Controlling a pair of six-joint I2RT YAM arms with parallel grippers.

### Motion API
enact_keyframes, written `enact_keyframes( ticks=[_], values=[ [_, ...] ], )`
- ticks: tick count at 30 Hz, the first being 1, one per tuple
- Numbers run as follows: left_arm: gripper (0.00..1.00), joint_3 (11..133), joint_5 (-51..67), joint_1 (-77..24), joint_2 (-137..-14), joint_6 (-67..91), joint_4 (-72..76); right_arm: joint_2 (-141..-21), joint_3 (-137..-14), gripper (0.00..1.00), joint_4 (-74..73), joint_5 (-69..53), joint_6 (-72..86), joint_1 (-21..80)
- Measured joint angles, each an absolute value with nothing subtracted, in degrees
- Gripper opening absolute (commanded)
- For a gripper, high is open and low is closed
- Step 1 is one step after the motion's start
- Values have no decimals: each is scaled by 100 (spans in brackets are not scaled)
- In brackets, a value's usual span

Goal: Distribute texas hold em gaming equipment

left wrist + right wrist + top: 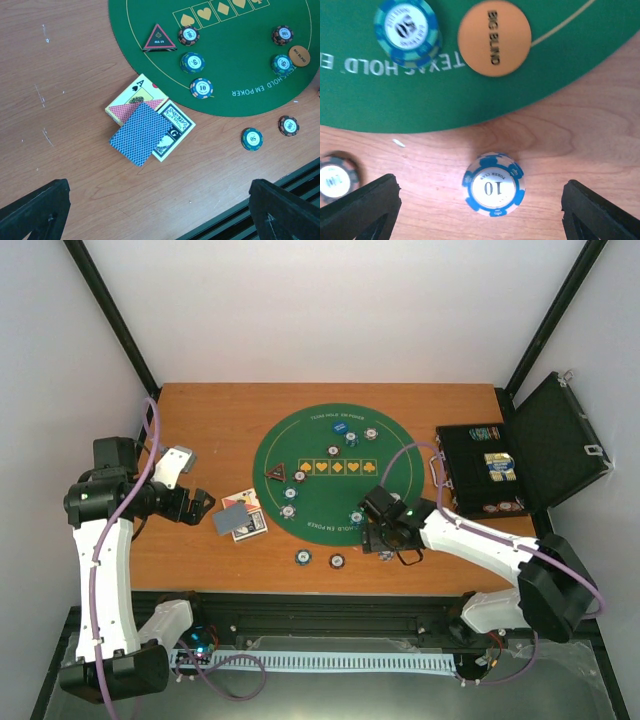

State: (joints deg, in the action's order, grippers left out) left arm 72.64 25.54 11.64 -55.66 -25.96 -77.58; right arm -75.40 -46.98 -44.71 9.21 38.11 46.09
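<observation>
On the round green mat (333, 472) lie several striped poker chips (192, 62), a red-black triangular marker (159, 39) and an orange "Big Blind" disc (494, 38). A loose pile of playing cards (145, 127), with a blue-backed one on top, rests on the wood left of the mat. My left gripper (160, 210) hovers open near the cards, holding nothing. A blue-white "10" chip (493, 184) stands on the wood just off the mat's edge. My right gripper (479, 200) straddles it, open, neither finger touching it.
A black hinged case (490, 475) lies open at the right with chips and cards inside. A teal chip (252, 138) and a dark red chip (288, 125) sit on the wood near the table's front edge (330, 592).
</observation>
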Motion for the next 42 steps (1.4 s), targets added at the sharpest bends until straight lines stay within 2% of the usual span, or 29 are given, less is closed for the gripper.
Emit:
enact_keyframes(
  ticks=[9,12,17,24,29,42],
  values=[
    [100,7258,2585,1164,-5566,-2596,-7758,-8020,-4296,78,-4128,941,3918,4617],
    [100,7258,2585,1164,-5572,-2596,-7758,-8152,-4209,70,-3955,904,3940,4617],
    [100,7258,2582,1164,-5581,-2596,-7756,-8215,-4082,50,-3826,827,3997,4617],
    [100,7258,2585,1164,-5603,-2596,-7756,-8215,-4086,37,-3787,838,3988,4617],
    [100,7258,2585,1164,-5603,-2596,-7758,-8211,-4108,23,-3830,840,3955,4617],
    [100,7258,2587,1164,-5603,-2602,-7758,-7841,-4807,22,-4545,1048,3826,4593]
  ],
)
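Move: The stack of white-and-blue 10 chips lies almost under the open right hand, about 1 cm back, 1 cm to its right and 6 cm below. The black 100 chips stand some 11 cm to the left of that stack and 2 cm nearer the base; the big blind button lies about 9 cm ahead of the stack and 2 cm left, the teal 50 chips 9 cm ahead and 7 cm left. From the left hand the 10 chips are roughly 38 cm right, 2 cm back, 25 cm below. The right hand sinks about 5 cm onto the stack of 10 chips, easing roughly 1 cm back and right with a slight tilt, and while low shuts its fingers from nearly wide open to a bit under half, one pad on the left and one on the right of the upper chips' rims. It pauses with that grip, then rises about 4 cm, coming forward about 1 cm, still pinching the chips between the fingertips. ##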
